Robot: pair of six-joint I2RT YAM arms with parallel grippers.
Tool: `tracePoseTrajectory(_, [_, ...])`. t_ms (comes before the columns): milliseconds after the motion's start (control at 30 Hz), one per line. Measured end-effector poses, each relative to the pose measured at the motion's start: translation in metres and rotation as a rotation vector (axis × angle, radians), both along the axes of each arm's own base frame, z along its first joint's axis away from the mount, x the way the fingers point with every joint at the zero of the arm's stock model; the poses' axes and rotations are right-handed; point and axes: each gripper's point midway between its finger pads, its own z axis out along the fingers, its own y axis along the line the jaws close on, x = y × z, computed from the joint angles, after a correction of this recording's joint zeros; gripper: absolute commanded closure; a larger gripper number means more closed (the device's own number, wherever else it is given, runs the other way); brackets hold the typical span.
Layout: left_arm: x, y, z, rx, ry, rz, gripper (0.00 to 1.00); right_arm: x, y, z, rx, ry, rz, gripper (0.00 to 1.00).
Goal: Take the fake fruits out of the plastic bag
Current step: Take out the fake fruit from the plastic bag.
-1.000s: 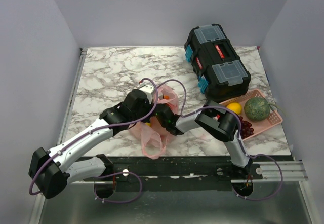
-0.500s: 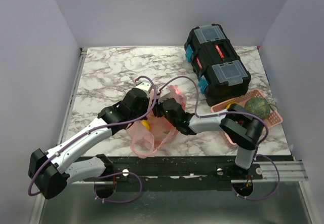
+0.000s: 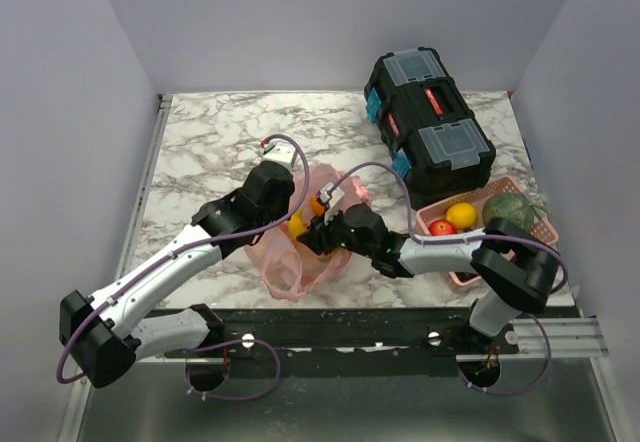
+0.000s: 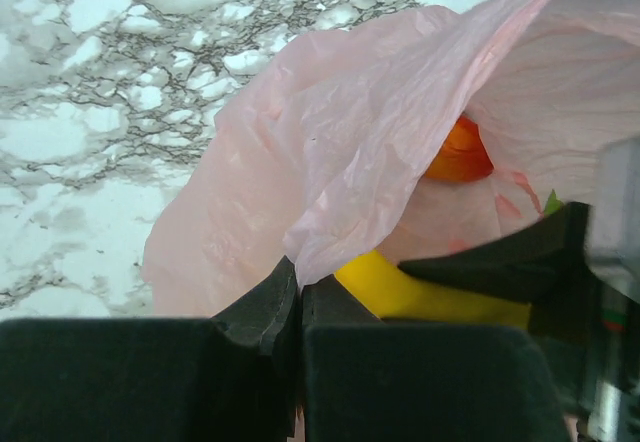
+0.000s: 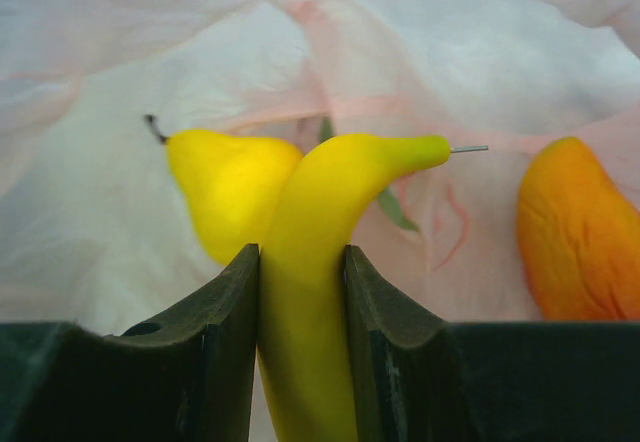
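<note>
The pink plastic bag [image 3: 288, 262] lies crumpled near the table's front edge. My left gripper [image 4: 298, 280] is shut on a fold of its upper edge and holds the mouth open; from above it sits at the bag's far side [image 3: 290, 200]. My right gripper [image 5: 302, 254] reaches into the bag from the right and is shut on the yellow banana [image 5: 310, 262]. Beside the banana inside the bag lie a yellow fruit with a dark stem [image 5: 222, 197] and an orange fruit [image 5: 575, 232]. The orange fruit [image 4: 460, 152] and the banana [image 4: 410, 290] also show under the lifted film.
A black toolbox [image 3: 428, 122] stands at the back right. A pink basket [image 3: 546, 228] at the right edge holds a green melon [image 3: 507, 212], a yellow fruit [image 3: 461, 214] and a red apple [image 3: 441, 228]. My right forearm crosses in front of the basket.
My right gripper has moved toward the front inside the bag and closed on the banana. My left gripper has lifted the bag's edge up and back, opening the mouth wider.
</note>
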Motion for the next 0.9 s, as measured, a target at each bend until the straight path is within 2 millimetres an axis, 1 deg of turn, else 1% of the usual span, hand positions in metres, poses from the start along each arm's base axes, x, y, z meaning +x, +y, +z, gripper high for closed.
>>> tracePoseTrajectory(100, [0.004,0.002,0.005,0.022,-0.015,0.0,1.0,-0.016,-0.003,0.022,0.063,0.01,0.055,0.96])
tracePoseTrajectory(167, [0.006,0.004,0.01,0.058,-0.014,-0.008,1.0,-0.026,-0.004,0.043,0.119,0.007,0.09,0.97])
tracePoseTrajectory(267, [0.011,0.006,0.022,0.103,-0.028,-0.023,1.0,-0.035,-0.003,0.075,0.198,-0.002,0.123,0.99])
tracePoseTrajectory(367, [0.015,0.011,0.034,0.151,-0.054,-0.035,1.0,-0.042,-0.005,0.097,0.251,-0.006,0.146,0.99])
tracePoseTrajectory(433, [0.018,0.016,0.039,0.178,-0.072,-0.032,1.0,-0.047,-0.005,0.104,0.269,-0.003,0.162,0.99])
tracePoseTrajectory(600, [0.023,0.03,0.036,0.261,-0.098,0.001,1.0,-0.054,-0.007,0.121,0.307,0.012,0.182,0.99])
tracePoseTrajectory(767, [0.025,0.045,0.02,0.341,-0.104,0.041,1.0,-0.061,-0.015,0.151,0.38,0.0,0.182,0.99])
tracePoseTrajectory(900, [0.026,0.058,0.014,0.362,-0.121,0.09,1.0,-0.068,-0.025,0.175,0.43,-0.014,0.185,0.99])
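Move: My right hand already grips the banana inside the bag. The basket it is bound for lies about 43 cm to the right, some 3 cm farther out and 8 cm lower. The pear sits about 7 cm left of that hand, 1 cm nearer me and 4 cm below; the mango is about 6 cm ahead, 2 cm right and 4 cm below. From my left hand, the banana is about 5 cm right, 1 cm back and 9 cm down. I lift the banana up out of the bag with my right hand, about 17 cm, drawing back some 7 cm, mostly early on, while its fingers tilt upward about 25 degrees and keep their grip. My left hand keeps pinching the bag's rim, rising slightly and going forward, then pulling left and sinking again, about 6 cm left in all, rolling its left side up. ##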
